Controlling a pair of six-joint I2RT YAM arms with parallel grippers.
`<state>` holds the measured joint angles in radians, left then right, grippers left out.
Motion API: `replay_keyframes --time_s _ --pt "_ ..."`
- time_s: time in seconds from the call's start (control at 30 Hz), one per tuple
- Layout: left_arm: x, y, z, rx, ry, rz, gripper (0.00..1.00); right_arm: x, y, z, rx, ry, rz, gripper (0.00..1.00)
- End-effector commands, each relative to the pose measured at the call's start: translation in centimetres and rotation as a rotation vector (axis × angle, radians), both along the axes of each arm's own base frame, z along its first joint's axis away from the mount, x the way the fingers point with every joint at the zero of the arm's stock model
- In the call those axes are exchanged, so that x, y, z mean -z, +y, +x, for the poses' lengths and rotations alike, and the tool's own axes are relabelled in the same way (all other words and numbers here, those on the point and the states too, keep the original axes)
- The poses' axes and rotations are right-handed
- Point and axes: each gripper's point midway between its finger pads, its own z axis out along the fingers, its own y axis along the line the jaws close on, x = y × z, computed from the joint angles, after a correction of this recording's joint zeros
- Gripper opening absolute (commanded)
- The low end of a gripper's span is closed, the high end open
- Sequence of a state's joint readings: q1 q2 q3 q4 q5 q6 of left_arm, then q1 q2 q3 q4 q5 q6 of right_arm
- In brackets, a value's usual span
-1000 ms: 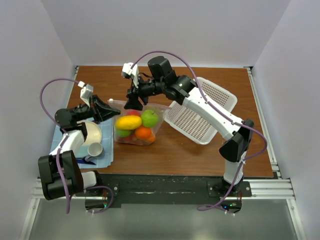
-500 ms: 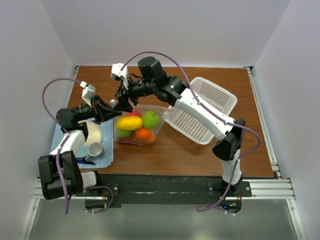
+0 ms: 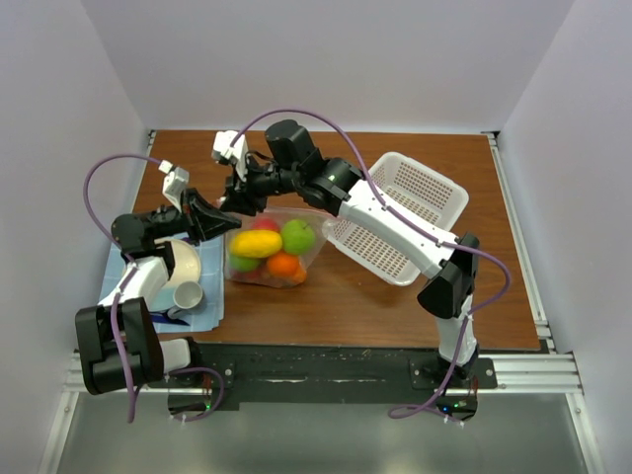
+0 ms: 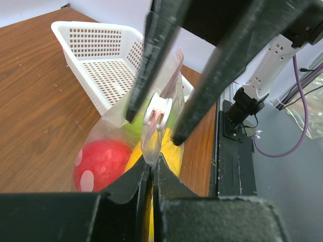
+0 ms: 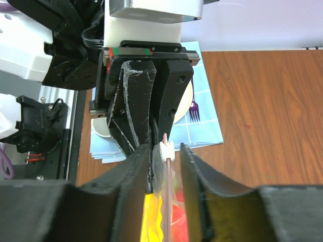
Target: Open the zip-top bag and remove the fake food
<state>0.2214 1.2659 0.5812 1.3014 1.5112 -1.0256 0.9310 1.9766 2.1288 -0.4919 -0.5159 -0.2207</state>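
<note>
The zip-top bag (image 3: 274, 247) lies mid-table, clear, with the fake food inside: a yellow piece (image 3: 255, 243), a green apple (image 3: 296, 235), an orange (image 3: 283, 263). A red fruit (image 4: 101, 164) shows through the plastic in the left wrist view. My left gripper (image 3: 225, 219) (image 4: 151, 164) is shut on the bag's left top corner. My right gripper (image 3: 235, 200) (image 5: 165, 154) faces it, its jaws either side of the white zip slider (image 5: 165, 150) (image 4: 157, 112). A gap still shows on one side of the slider, so the gripper is open.
A white mesh basket (image 3: 400, 217) sits tilted right of the bag. At the left, a beige plate (image 3: 183, 262) and a white cup (image 3: 188, 295) rest on a blue cloth (image 3: 212, 301) with a purple fork (image 5: 194, 112).
My right gripper slid left along the bag's top edge to the slider beside the left gripper, and its jaws narrowed. The left gripper and bag stayed put.
</note>
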Motion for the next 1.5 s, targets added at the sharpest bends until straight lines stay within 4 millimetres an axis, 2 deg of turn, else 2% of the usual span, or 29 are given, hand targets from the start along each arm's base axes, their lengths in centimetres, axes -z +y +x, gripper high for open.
replay_keyframes --time_s 0.0,0.13,0.27,0.43,0.47,0.5,0.67,0.77,0.8,0.83,1.0,1.03,1.07,1.1,1.13,1.17,1.23,1.27,1.47 --pt "-2.2 -0.4 -2.1 0.05 -0.615 0.199 0.07 -2.1 0.3 0.3 0.01 -0.039 0.053 0.27" --pt "-2.0 -0.4 -2.2 0.055 -0.613 0.202 0.07 -1.9 0.2 0.3 0.012 -0.037 0.049 0.17" --pt "-1.7 -0.4 -2.3 0.056 -0.613 0.207 0.07 -2.1 0.0 0.2 0.017 -0.04 0.05 0.0" --pt "-1.9 -0.3 -2.1 0.053 -0.622 0.207 0.07 -1.6 -1.0 0.8 0.061 -0.067 0.024 0.0" --pt "-2.2 -0.3 -2.0 0.052 -0.636 0.21 0.07 -2.0 -1.5 0.9 0.067 -0.075 0.026 0.0" --pt "-2.4 -0.3 -2.0 0.052 -0.64 0.211 0.06 -1.4 -1.8 0.9 0.073 -0.068 0.011 0.0" --pt "-3.3 0.3 -1.0 0.037 -0.667 0.224 0.06 -1.1 -4.7 1.5 0.13 -0.09 -0.025 0.0" --pt "-3.5 0.8 -0.4 0.018 -0.671 0.23 0.05 -1.4 -6.5 1.1 0.155 -0.101 -0.028 0.0" --pt "-3.4 0.9 -0.2 0.015 -0.674 0.232 0.05 -0.6 -6.8 0.9 0.161 -0.097 -0.042 0.0" --pt "-3.3 1.1 0.0 0.011 -0.67 0.232 0.05 -1.6 -7.5 0.6 0.168 -0.111 -0.024 0.0" --pt "-2.7 1.3 0.5 0.006 -0.646 0.226 0.06 -1.5 -8.2 -0.1 0.172 -0.103 -0.017 0.0" --pt "-2.6 1.3 0.6 0.0 -0.636 0.213 0.09 -1.6 -8.2 -0.1 0.17 -0.093 -0.01 0.0" --pt "-2.5 1.1 0.5 0.002 -0.617 0.201 0.18 -1.5 -8.0 -0.2 0.165 -0.083 -0.006 0.0" --pt "-2.5 0.9 0.5 0.004 -0.604 0.187 0.39 -1.9 -7.7 -0.3 0.16 -0.081 0.01 0.0" --pt "-2.5 0.6 0.2 0.013 -0.607 0.185 0.47 -1.9 -7.3 -0.5 0.148 -0.056 0.021 0.0" --pt "-2.6 0.0 -0.1 0.033 -0.616 0.18 0.7 -1.6 -6.9 -0.3 0.142 -0.04 0.021 0.0" --pt "-3.1 -0.8 -0.7 0.062 -0.634 0.171 0.75 -1.8 -6.1 -0.6 0.117 -0.01 0.038 0.0" --pt "-3.3 -1.1 -0.9 0.074 -0.638 0.168 0.77 -1.1 -5.5 -0.4 0.11 0.009 0.028 0.0" --pt "-4.6 -1.9 -1.0 0.107 -0.667 0.162 0.77 -1.9 -4.4 -0.4 0.083 0.049 0.047 0.0"
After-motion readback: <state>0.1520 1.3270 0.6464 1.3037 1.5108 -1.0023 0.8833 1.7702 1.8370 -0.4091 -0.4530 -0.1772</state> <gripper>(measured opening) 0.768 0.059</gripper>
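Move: Between the right hand's half-open fingertips sits the white zip slider, about 1 cm to the left of the hand point and level with it. The yellow fruit in the bag lies from that hand some 12 cm below, 4 cm back and 4 cm left; the red fruit equally low, straight left about 5 cm. For the left hand, shut on the bag's film, the slider is roughly 4 cm up and 2 cm ahead. Closing on the slider, the right fingers pinch it and haul it about 6 cm to the robot's right, dipping some 2 cm on the way and turning slightly clockwise, then ease back left about 1 cm. The left hand keeps its grip on the film through most of this, drifting a little forward, then opens wide, lets go and shifts some 2 cm right towards the bag. ##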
